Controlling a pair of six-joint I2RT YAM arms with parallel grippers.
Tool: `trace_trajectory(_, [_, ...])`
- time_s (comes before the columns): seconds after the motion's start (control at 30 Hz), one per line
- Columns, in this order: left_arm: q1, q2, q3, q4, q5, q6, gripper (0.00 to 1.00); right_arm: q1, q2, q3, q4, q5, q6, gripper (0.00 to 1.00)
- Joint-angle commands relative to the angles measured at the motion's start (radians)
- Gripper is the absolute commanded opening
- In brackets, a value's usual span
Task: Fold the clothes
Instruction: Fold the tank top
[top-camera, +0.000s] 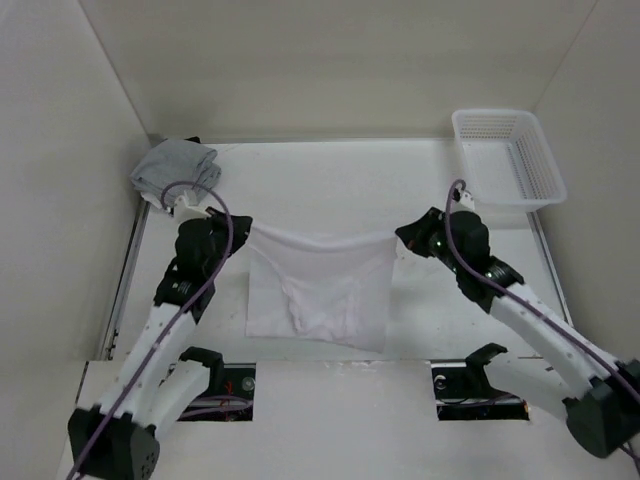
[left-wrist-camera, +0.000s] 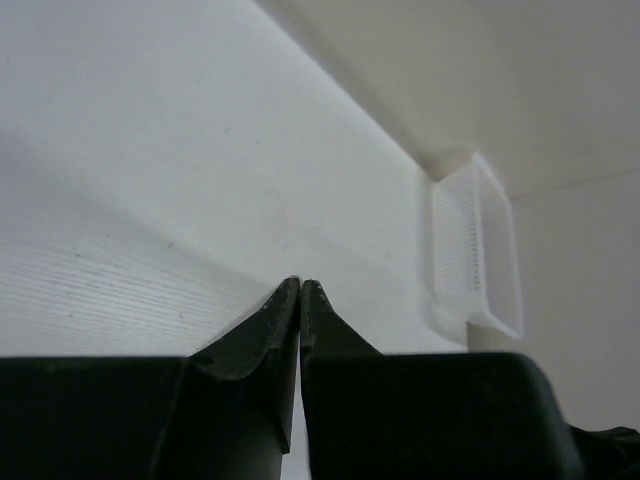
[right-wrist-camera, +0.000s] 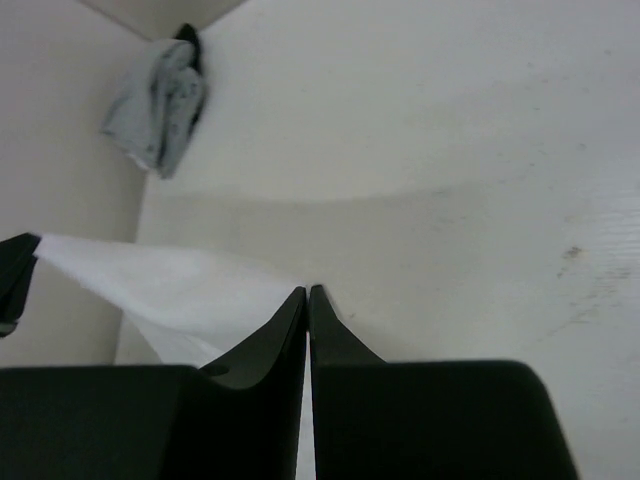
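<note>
The clothes (top-camera: 320, 290), one white shirt-like garment, hang in the middle of the table with the top edge stretched taut between both grippers and the lower part resting on the surface. My left gripper (top-camera: 243, 226) is shut on the upper left corner. In the left wrist view its jaws (left-wrist-camera: 301, 283) are pressed together and the cloth is almost hidden. My right gripper (top-camera: 400, 238) is shut on the upper right corner. In the right wrist view the white cloth (right-wrist-camera: 170, 280) runs from its shut tips (right-wrist-camera: 307, 290) leftward to the other gripper.
A grey cloth bundle (top-camera: 175, 168) lies in the back left corner, also seen in the right wrist view (right-wrist-camera: 155, 105). A white mesh basket (top-camera: 508, 155) stands at the back right and shows in the left wrist view (left-wrist-camera: 470, 250). Walls enclose the table on three sides.
</note>
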Motion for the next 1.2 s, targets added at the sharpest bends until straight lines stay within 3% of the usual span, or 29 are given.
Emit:
trace_trajectory(0.0, [0.02,0.19,-0.006,0.219,-0.034,0.023,0.01,-0.141,0.199,0.001,0.281,-0.212,0.011,0.07])
trace_trajectory(0.2, [0.069,0.659,0.187,0.413,-0.042,-0.006,0.02,-0.287,0.625,0.22,0.431,-0.34,0.051,0.07])
trace_trajectory(0.37, [0.085,0.784,0.293,0.43,-0.005,-0.024,0.02,-0.341,0.738,0.323,0.432,-0.387,0.071,0.06])
trace_trajectory(0.83, [0.122,0.424,-0.208,0.537,0.113,-0.076,0.03,-0.294,0.402,-0.172,0.538,-0.332,0.079,0.07])
trace_trajectory(1.17, [0.161,0.065,-0.363,0.361,0.202,-0.057,0.03,-0.22,0.163,-0.379,0.451,-0.266,0.089,0.08])
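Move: Both grippers hold the stretched tank top, to be laid on the table patch about 24 cm below and 5 cm ahead, 16 cm to the left hand's right. The cloth's middle trails some 9 cm behind and 12 cm below the left hand, likewise 16 cm right. The grey clothes stack stands roughly 22 cm ahead and 17 cm left of that hand. From the right hand, the patch is 6 cm ahead, 16 cm left and 23 cm down, and the basket 26 cm ahead, 25 cm right and 18 cm down. Swing both grippers together forward about 15 cm and down some 10 to 12 cm, noses tipping down, to throw the tank top out over the table. Then, rising slightly before sinking again, draw both back almost as far towards the base, folding the cloth over itself. Keep both shut on the held edge, stretched between them. ##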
